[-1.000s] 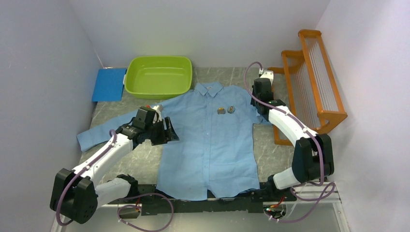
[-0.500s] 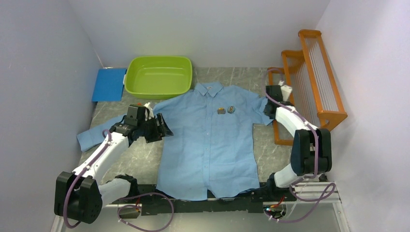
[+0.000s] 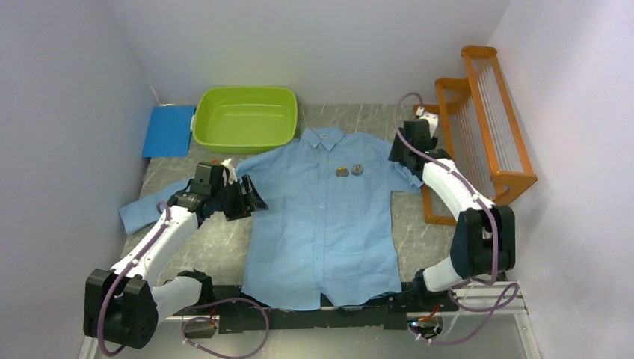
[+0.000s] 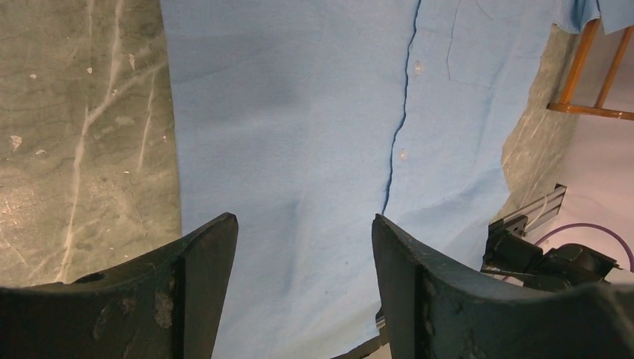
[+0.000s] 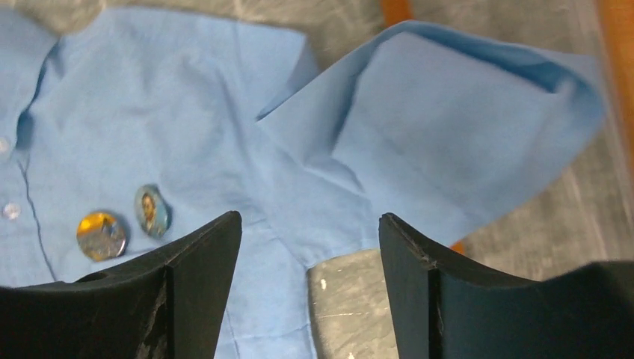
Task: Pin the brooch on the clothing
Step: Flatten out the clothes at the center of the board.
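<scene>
The light blue shirt [image 3: 323, 224] lies flat and face up on the grey table, collar at the far side. Two round brooches [image 3: 349, 170] sit side by side on its chest; the right wrist view shows them too [image 5: 123, 223]. My left gripper [image 3: 253, 200] is open and empty, over the shirt's left side by the left sleeve; its view shows the button placket [image 4: 396, 149]. My right gripper [image 3: 398, 154] is open and empty above the folded right sleeve [image 5: 448, 149].
A green tub [image 3: 244, 117] stands at the back left, next to a blue pad [image 3: 168, 130]. An orange wooden rack [image 3: 482, 127] stands along the right wall, close to the right arm. The table's front rail lies below the shirt hem.
My left arm stayed almost still at the shirt's side. My right gripper swung out toward the rack, then came back over the right shoulder of the shirt.
</scene>
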You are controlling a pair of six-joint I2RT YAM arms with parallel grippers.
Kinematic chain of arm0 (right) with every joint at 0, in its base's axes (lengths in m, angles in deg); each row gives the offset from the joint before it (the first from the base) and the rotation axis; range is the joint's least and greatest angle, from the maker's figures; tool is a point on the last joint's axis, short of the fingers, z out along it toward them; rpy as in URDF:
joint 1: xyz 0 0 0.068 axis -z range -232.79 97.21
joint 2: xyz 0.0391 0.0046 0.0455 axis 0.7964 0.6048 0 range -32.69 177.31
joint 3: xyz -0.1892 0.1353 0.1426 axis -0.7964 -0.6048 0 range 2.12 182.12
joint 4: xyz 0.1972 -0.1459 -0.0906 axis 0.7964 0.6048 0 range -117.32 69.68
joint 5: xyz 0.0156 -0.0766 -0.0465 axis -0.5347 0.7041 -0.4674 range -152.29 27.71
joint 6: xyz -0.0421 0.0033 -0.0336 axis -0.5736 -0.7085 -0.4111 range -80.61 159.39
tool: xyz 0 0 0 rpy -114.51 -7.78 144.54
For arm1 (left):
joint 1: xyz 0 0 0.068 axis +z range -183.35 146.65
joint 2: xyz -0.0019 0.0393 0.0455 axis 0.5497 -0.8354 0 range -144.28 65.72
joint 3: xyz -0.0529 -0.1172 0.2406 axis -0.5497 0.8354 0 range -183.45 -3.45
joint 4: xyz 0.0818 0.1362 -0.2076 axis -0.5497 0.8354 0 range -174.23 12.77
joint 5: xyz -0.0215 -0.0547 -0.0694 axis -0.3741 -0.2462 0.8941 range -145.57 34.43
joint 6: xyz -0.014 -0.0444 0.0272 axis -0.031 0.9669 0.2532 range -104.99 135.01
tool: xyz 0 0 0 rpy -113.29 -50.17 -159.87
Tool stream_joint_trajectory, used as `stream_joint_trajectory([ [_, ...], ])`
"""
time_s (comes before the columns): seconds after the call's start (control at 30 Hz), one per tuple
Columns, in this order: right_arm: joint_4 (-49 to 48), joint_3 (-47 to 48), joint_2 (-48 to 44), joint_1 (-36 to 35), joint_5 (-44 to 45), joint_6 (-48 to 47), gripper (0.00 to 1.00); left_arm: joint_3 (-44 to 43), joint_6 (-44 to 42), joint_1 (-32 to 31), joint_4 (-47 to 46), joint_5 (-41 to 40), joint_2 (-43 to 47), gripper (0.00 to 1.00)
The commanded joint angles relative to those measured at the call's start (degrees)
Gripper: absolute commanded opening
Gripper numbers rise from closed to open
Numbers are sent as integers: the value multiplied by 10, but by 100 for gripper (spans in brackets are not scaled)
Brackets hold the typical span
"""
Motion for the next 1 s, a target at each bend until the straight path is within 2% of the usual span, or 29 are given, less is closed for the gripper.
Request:
stream_joint_trajectory([
  [0.0, -6, 27, 43, -20, -43, -33, 71, 7, 0, 3, -15, 21, 6, 71],
  [0.17, 22, 64, 122, -10, -13, -13, 70, 8, 0, 3, -10, 15, 11, 71],
  [0.27, 53, 75, 149, 36, -7, 19, 70, 2, -5, 4, 0, 4, 14, 71],
  [0.4, 57, 55, 133, 94, 18, 44, 71, -5, -14, 16, 8, 4, 11, 72],
  [0.6, 44, 45, 68, 105, 56, 52, 71, -7, -16, 48, -1, 25, -6, 72],
  [0.73, 34, 38, 42, 104, 7, 42, 72, -17, -27, 74, 14, 25, -12, 72],
  [0.97, 2, -19, 4, 86, -172, 49, 75, -29, -31, 130, 31, 11, -9, 73],
])
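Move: The right-hand sleeve's bunched outer end lies some 8 cm to the right of the right hand, about 3 cm ahead and roughly 12 cm below it. The nearer brooch sits about 12 cm left and 7 cm ahead of the hand, down on the shirt; the wooden rack's middle is some 21 cm right and 10 cm ahead. From the left hand the same sleeve end is about 56 cm right and 15 cm ahead. Dip the right gripper, jaws still open, some 8 cm down to the right-hand sleeve, tipping it about 15 degrees nose-down, and sweep outward to the right about 10 cm to spread the cloth. Then lift and level it again, coming back left a little. Meanwhile ease the open left gripper about 4 cm left, off the shirt's edge. ##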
